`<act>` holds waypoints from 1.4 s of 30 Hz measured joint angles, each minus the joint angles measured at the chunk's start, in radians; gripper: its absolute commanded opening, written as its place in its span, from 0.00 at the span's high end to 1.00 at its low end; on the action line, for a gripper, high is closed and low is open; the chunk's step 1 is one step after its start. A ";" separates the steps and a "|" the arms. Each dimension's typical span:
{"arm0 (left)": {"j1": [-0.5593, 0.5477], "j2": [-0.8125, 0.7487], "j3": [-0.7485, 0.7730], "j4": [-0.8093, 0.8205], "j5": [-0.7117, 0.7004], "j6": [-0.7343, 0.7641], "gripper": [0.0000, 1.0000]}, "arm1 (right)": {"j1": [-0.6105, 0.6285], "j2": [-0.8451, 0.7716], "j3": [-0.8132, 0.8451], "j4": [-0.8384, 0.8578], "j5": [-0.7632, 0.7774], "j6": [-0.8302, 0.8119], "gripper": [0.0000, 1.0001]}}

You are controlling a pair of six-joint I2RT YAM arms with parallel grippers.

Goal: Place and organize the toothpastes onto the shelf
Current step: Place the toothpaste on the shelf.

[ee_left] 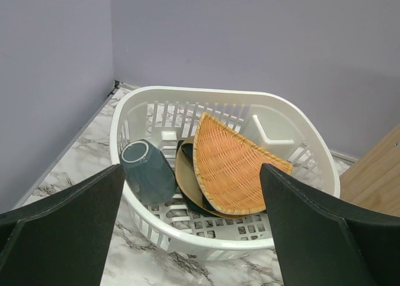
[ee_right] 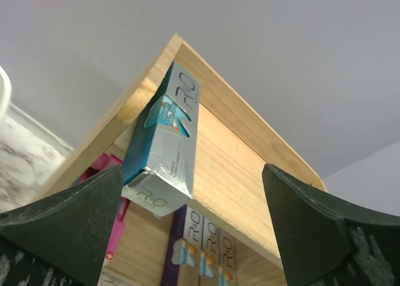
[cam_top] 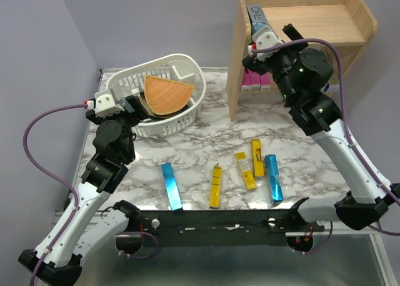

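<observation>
The wooden shelf (cam_top: pixel 325 17) stands at the back right. A blue-silver toothpaste (cam_top: pixel 256 17) lies along the left side of its top tier (ee_right: pixel 250 173), and its near end (ee_right: pixel 165 142) overhangs the front edge. My right gripper (cam_top: pixel 272 31) is open at that end, with the carton loose between the jaws, close to the left finger (ee_right: pixel 62 230). Pink toothpastes (cam_top: pixel 255 80) and purple ones (ee_right: pixel 200 248) stand on the lower tier. On the table lie two blue cartons (cam_top: pixel 170 186) (cam_top: pixel 273 177) and three yellow ones (cam_top: pixel 215 187) (cam_top: pixel 245 170) (cam_top: pixel 257 157). My left gripper (ee_left: pixel 194 230) is open and empty.
A white slotted basket (cam_top: pixel 187 67) sits at the back left, right in front of my left gripper (cam_top: pixel 134 105). It holds an orange woven wedge (ee_left: pixel 234 167), a dark cup (ee_left: pixel 147 170) and dark plates. The purple walls close off the left and back.
</observation>
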 measured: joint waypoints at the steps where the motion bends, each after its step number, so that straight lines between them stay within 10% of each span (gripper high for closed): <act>1: 0.000 0.000 0.000 0.000 0.000 0.000 0.01 | 0.000 -0.020 0.000 -0.003 -0.010 0.025 0.00; 20: 0.007 0.006 0.000 0.000 0.014 0.000 0.01 | -0.075 -0.061 -0.028 0.104 -0.066 0.718 0.13; 42: 0.008 0.006 0.000 0.000 0.016 0.000 0.01 | -0.177 0.087 -0.025 0.101 -0.119 0.982 0.49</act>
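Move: The right hand hovers wide open and rolled askew in front of the upper tier. The blue-silver toothpaste's middle is about 12 cm ahead, 1 cm left and 4 cm below, with the shelf's left side panel some 5 cm left of it. The pink toothpastes lie about 11 cm ahead, 2 cm right and 25 cm down; the purple-silver boxes 10 cm ahead, 18 cm right and 22 cm down. From the left hand the blue-silver toothpaste is about 22 cm ahead, 42 cm right and 10 cm up. The right hand's finger pads come onto both sides of the blue-silver toothpaste's near end. First the open hand backs off and rises, 6 to 7 cm each way, then swings forward and down to the box, finishing about 5 cm forward of where it began. The wrist meanwhile rolls some 50 degrees, left side up, and the fingers narrow to roughly 60 percent open. ##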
